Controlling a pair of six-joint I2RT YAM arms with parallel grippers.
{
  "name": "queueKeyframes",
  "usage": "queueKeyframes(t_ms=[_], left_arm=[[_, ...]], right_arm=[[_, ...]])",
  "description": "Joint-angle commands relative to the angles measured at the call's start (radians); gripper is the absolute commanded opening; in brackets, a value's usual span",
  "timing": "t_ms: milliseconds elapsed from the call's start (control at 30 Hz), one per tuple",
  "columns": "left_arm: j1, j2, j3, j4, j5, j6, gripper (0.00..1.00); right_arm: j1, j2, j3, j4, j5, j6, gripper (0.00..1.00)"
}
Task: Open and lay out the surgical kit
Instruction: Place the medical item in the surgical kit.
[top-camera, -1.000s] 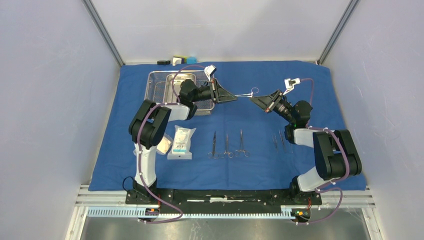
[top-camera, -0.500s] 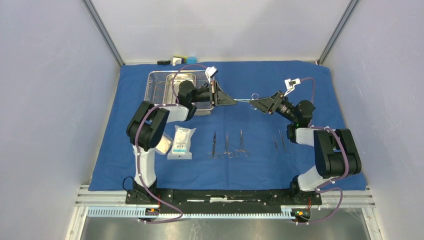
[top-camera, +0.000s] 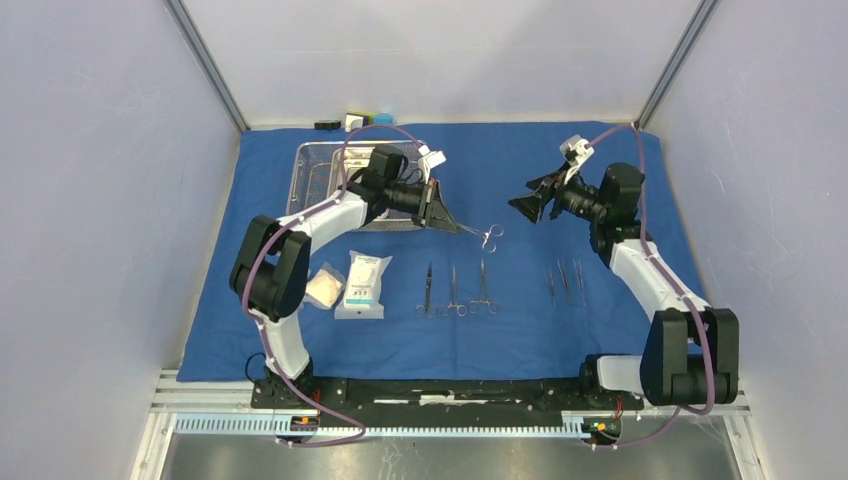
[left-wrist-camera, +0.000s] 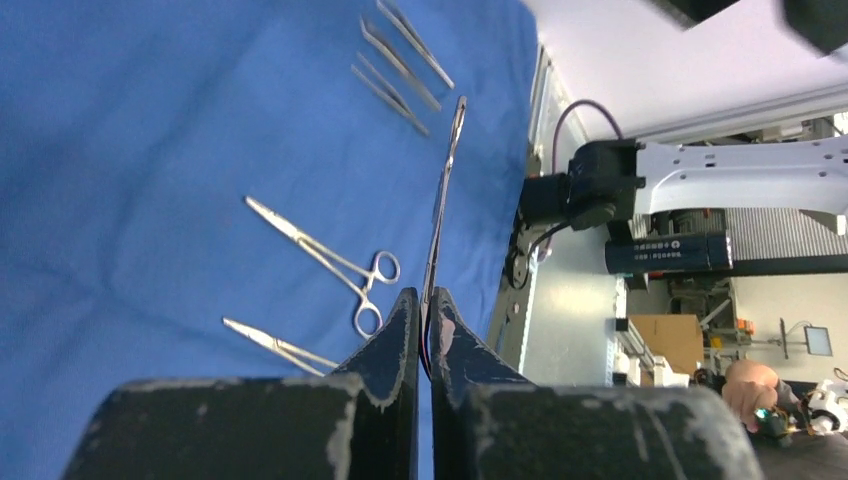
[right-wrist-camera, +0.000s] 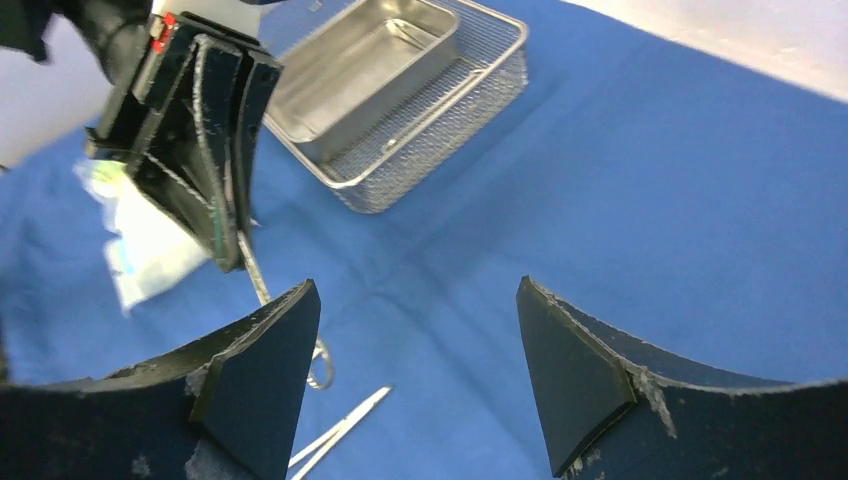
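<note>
The surgical kit's blue cloth (top-camera: 250, 300) lies spread over the table. My left gripper (top-camera: 455, 225) is shut on one end of a slim steel scissor-like instrument (top-camera: 488, 236), whose finger rings hang out to the right above the cloth. In the left wrist view the fingertips (left-wrist-camera: 412, 305) pinch that instrument (left-wrist-camera: 445, 170). My right gripper (top-camera: 518, 206) stands open to the right of it, with nothing between its fingers (right-wrist-camera: 265, 360). The wire-mesh basket (top-camera: 312, 178) with the steel pan (top-camera: 350, 158) sits at the back left. White and green packets (top-camera: 365, 283) lie front left.
Three instruments (top-camera: 455, 291) lie side by side at centre front. Three thinner ones (top-camera: 565, 281) lie to their right. Small black, white and blue blocks (top-camera: 355, 121) stand off the cloth at the back edge. Grey walls close in both sides.
My right gripper has opened, let go of the instrument and drawn back to the right. My left gripper kept hold and carried the instrument nearer and lower.
</note>
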Motion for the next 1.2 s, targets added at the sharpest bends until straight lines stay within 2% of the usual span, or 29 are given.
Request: queueKeyframes(t_ms=[0,133,233,400,700,1167], left_arm=[[-0.010,-0.005,0.089,-0.394,-0.039,0.250,0.02],[-0.030,0.008,0.146,-0.492,-0.058,0.267,0.02],[-0.039,0.030,0.178,-0.507,-0.044,0.206,0.02],[-0.062,0.076,0.220,-0.508,-0.023,0.115,0.02],[-0.082,0.107,0.263,-0.496,-0.038,0.032,0.02],[-0.113,0.131,0.290,-0.514,-0.073,0.024,0.02]], right_arm=[[0.068,-0.081,0.131,-0.462,0.165,-0.463,0.78],[0.205,-0.152,0.108,-0.539,0.338,-0.609,0.73],[0.291,-0.170,0.093,-0.546,0.420,-0.644,0.72],[0.385,-0.148,0.125,-0.610,0.480,-0.691,0.73],[0.493,-0.114,0.112,-0.650,0.551,-0.734,0.73],[0.563,-0.026,0.144,-0.657,0.601,-0.738,0.54]])
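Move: The left hand still grips the tip end of the medical item, a ringed clamp, whose finger rings stick out some 8 cm to that hand's right, about 1 cm back and 2 cm lower. From the empty, open right hand those rings lie about 8 cm left, 5 cm back and 6 cm down. On the cloth some 20 cm below the right hand, the nearest laid clamp is 8 cm left and 15 cm back, the second laid clamp 14 cm left and 16 cm back, and the tweezers 8 cm right and 13 cm back. After a brief small swing forward and up, the right hand comes back and left about 7 cm each way and sinks some 9 cm towards the held clamp's ring end, turning some 45 degrees so its fingers tip downward, and brings its jaws around the clamp's shanks, narrowing them somewhat but not shutting. The left hand keeps its grip on the tip end and carries the clamp about 4 cm back, a little right and down, tipping its fingers further down. ##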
